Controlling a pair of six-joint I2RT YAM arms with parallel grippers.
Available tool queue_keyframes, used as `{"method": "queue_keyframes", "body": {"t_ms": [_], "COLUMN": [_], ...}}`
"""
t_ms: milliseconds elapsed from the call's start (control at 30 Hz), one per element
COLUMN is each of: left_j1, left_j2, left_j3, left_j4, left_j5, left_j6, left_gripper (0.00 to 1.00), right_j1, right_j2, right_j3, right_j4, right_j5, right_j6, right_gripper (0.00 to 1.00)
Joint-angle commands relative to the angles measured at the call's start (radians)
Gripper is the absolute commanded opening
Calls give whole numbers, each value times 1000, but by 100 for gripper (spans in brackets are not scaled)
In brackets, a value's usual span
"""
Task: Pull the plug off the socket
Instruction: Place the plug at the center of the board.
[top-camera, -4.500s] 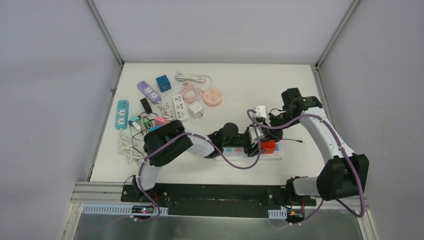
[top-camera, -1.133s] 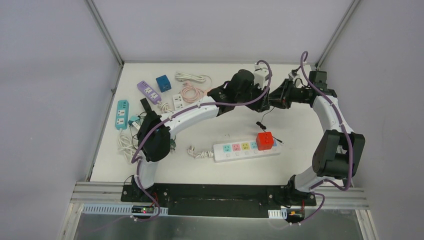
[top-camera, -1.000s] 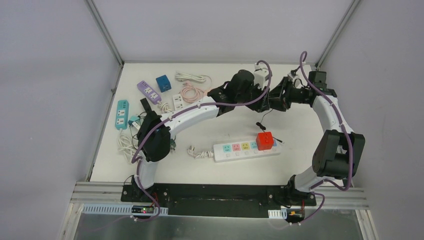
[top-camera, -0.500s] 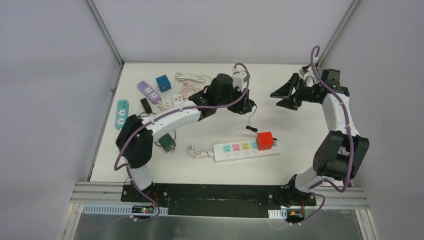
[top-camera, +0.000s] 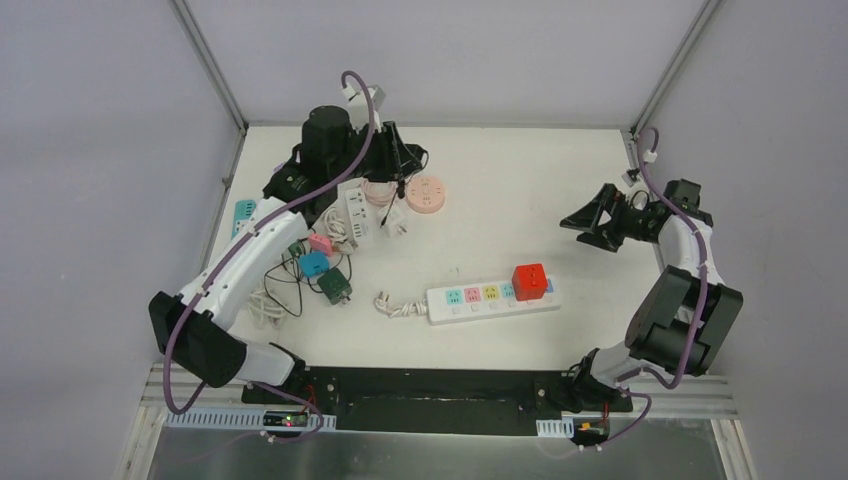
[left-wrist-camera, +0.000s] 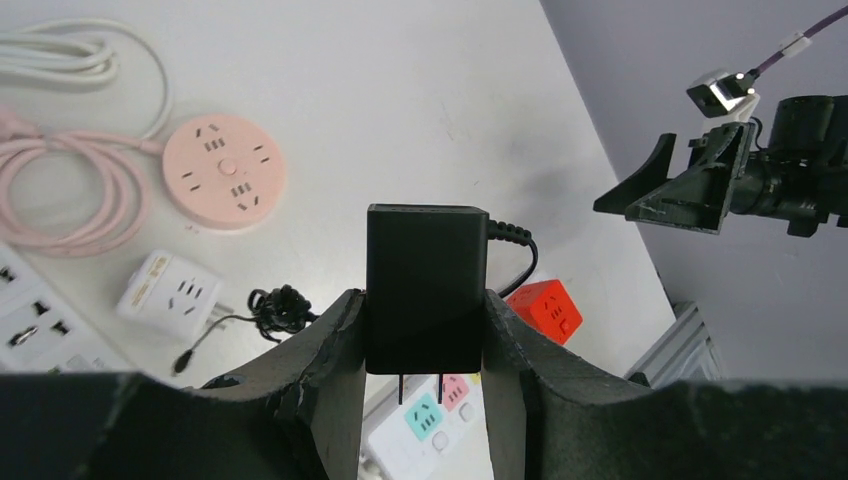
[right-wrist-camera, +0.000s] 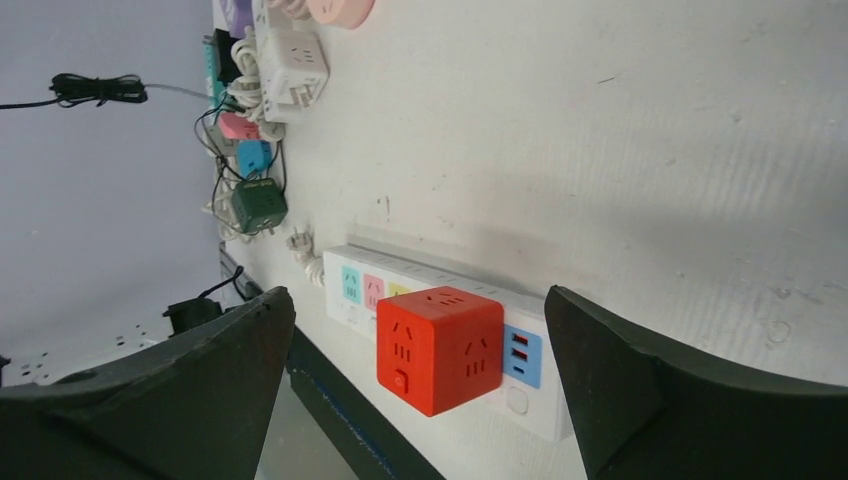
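My left gripper hangs high over the table's back, just left of the middle, shut on a black plug. Its two prongs point down and are bare, and its thin black cord dangles below. The socket, a white power strip with coloured outlets, lies at the middle front, well away from the plug. It also shows in the left wrist view, as the strip under the prongs. A red cube adapter sits on the strip's right end. My right gripper is open and holds nothing, at the right side above the table.
A heap of strips and adapters fills the left: a pink round socket, white strips, a teal strip, a green adapter and coiled cables. In the right wrist view the red cube lies between the open fingers, far below.
The left arm has swung from the middle front to the back, just left of the middle, carrying the black plug. The right gripper has opened wide and drawn back to the right.
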Motion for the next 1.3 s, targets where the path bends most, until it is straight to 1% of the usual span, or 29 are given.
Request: {"method": "queue_keyframes", "body": {"t_ms": [0,167,267,467,667,800,933,1067,1200,1267], "left_j1": [54,109,143,185,253,313,376,415,443,461], "left_j2": [-80,-144,-166,-176,-191,-224,-243,-233,-199,-175], "left_j3": [-19,-47,-79,-160,-293,-398,-475,-517,-522,-515], "left_j4": [-162,-278,-314,-336,-338,-339,-339,-339,-338,-338], "left_j5": [13,-60,-80,-109,-217,-313,-376,-396,-416,-426], "left_j6": [41,87,95,98,91,58,15,-16,-18,-14], "left_gripper": [0,0,0,0,0,0,0,0,0,3], "right_j1": [-17,-47,-62,-64,-64,-64,-64,-64,-64,-64], "right_j2": [-89,-153,-175,-159,-155,-148,-138,-130,-129,-130], "right_j3": [-46,-155,-190,-192,-199,-202,-201,-201,-202,-202], "right_j4": [128,256,292,295,297,296,295,294,294,294], "right_j5": [63,75,64,59,59,59,59,59,59,59], "right_j6": [-12,44,45,39,39,39,39,39,39,39], "right_gripper": [100,100,100,100,100,100,100,100,100,100]}}
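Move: The left hand holds the black plug high up; the blue plug in the pile it is taken to lies about 23 cm to its left, 6 cm back and some 31 cm below. Near it at table height, the green plug is 12 cm back and 17 cm left of the hand, the pink plug level with the hand and 22 cm left, and the short white power strip 9 cm ahead and 13 cm left. From the empty right hand, the blue plug is about 65 cm left, 3 cm back and 15 cm lower. Keeping the black plug pinched, the left hand swings about 24 cm left and sinks some 22 cm, drawing back a little, to come in low over the blue and green plugs. On the way its fingers tip from nearly level to steeply down and turn counter-clockwise to face forward, slowing at the end. The open, empty right hand shifts about 3 cm right and down. ##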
